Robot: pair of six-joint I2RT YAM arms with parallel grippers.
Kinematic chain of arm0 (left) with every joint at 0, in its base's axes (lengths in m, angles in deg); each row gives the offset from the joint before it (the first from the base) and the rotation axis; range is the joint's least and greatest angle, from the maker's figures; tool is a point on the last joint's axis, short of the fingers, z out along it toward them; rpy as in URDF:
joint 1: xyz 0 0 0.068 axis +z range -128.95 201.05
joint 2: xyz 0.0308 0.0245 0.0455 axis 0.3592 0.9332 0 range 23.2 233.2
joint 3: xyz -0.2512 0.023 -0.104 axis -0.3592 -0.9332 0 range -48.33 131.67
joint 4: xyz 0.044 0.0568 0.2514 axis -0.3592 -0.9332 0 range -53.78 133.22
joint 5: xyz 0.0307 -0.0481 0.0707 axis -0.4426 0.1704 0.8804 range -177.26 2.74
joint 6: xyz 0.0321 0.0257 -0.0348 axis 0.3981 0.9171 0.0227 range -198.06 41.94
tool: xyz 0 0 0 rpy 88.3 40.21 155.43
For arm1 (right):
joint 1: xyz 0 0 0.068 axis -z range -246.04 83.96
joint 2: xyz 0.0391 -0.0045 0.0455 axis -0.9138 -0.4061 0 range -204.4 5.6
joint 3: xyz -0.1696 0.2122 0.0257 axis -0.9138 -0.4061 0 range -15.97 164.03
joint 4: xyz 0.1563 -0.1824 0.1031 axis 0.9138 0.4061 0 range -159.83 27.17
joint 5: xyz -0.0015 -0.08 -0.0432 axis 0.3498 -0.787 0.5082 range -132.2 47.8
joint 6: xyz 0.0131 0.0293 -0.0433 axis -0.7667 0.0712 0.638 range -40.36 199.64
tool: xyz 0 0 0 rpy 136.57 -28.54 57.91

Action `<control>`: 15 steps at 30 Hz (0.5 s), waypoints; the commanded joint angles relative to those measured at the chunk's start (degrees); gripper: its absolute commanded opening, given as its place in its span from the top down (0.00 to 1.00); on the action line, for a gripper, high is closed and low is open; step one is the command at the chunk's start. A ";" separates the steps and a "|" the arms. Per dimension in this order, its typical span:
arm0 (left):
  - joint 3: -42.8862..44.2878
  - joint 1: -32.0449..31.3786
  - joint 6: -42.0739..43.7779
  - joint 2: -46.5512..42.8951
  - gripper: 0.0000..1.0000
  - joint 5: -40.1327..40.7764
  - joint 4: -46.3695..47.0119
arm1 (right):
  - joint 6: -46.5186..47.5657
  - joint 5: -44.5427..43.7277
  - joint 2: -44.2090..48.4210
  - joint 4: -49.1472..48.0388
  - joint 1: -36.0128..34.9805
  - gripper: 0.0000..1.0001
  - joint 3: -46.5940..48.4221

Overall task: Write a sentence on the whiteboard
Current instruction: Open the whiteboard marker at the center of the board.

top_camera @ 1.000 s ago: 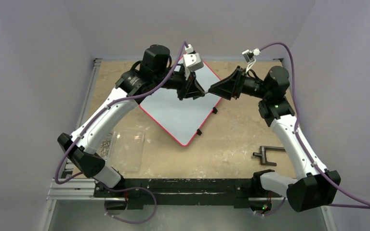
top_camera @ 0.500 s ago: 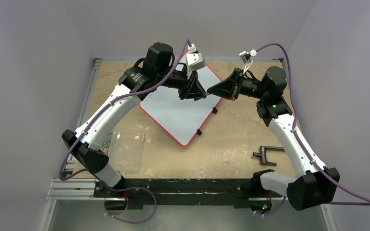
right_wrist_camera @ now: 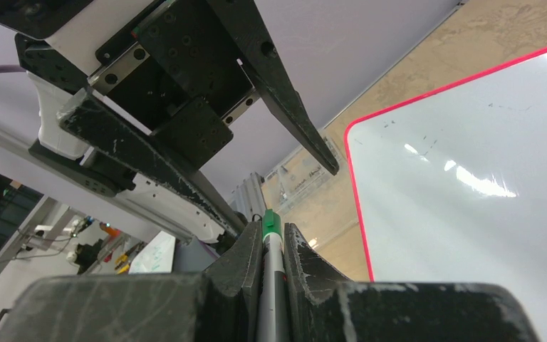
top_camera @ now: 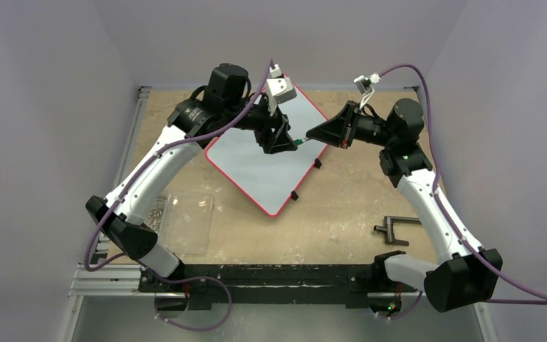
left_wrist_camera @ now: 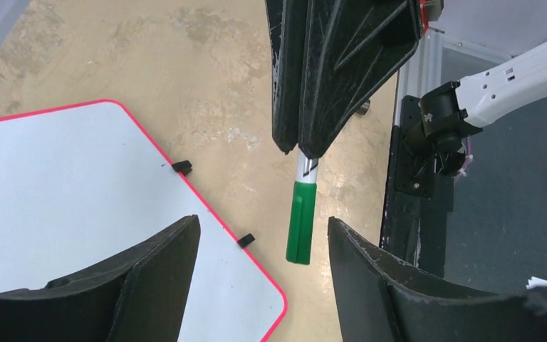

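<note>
The whiteboard (top_camera: 256, 171), white with a thin red rim, lies turned diagonally on the table; it also fills the left wrist view's left side (left_wrist_camera: 64, 192) and the right wrist view's right side (right_wrist_camera: 470, 185). No sentence shows on its visible surface. A marker (top_camera: 298, 142) with a green cap hangs above the board's right edge. My right gripper (top_camera: 308, 133) is shut on the marker's grey barrel (right_wrist_camera: 271, 242), capped end (left_wrist_camera: 301, 221) sticking out. My left gripper (top_camera: 287, 140) faces it, open, its fingers either side of the cap without touching (left_wrist_camera: 262, 222).
A clear plastic sheet (top_camera: 189, 221) lies at the front left, with small metal bits (top_camera: 157, 216) beside it. A black bracket (top_camera: 397, 229) sits at the front right. Two small black clips (top_camera: 294, 194) hold the board's right edge.
My left gripper has opened off the marker and pulled slightly back to the left. My right gripper has shut on the marker and now holds it alone.
</note>
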 commanded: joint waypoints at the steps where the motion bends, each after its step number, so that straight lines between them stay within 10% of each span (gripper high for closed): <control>1: -0.68 0.93 1.92 -2.40 0.40 -3.21 -1.80 | -0.78 1.73 1.69 -3.08 -0.31 1.00 0.77; 9: 2.02 0.88 1.25 1.30 0.51 -9.19 -3.22 | -1.84 2.50 2.13 -4.65 -0.28 1.00 0.63; 15: 3.44 0.83 0.57 3.46 0.82 -12.67 -3.47 | -3.55 2.96 2.44 -6.93 -0.25 1.00 -0.50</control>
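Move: The whiteboard marker's green cap, sticking out of the right fingers, is about 1 cm back, 2 cm right and 2 cm below the open left hand; from the right hand it is some 4 cm left, 1 cm back and 1 cm lower. Some 35 cm below the left hand lie the whiteboard, its centre roughly 16 cm farther out and 4 cm left, and the board's nearer black clip, level front to back and 3 cm right. The marker's green cap is taken between the left fingers: the left hand eases back about 2 cm and down 1.5 cm onto it, rolling and swinging clockwise about 10 degrees in all, while its wide fingers close most of the way around the cap. The right hand keeps its pinch on the marker's body and raises it about 1 cm. ##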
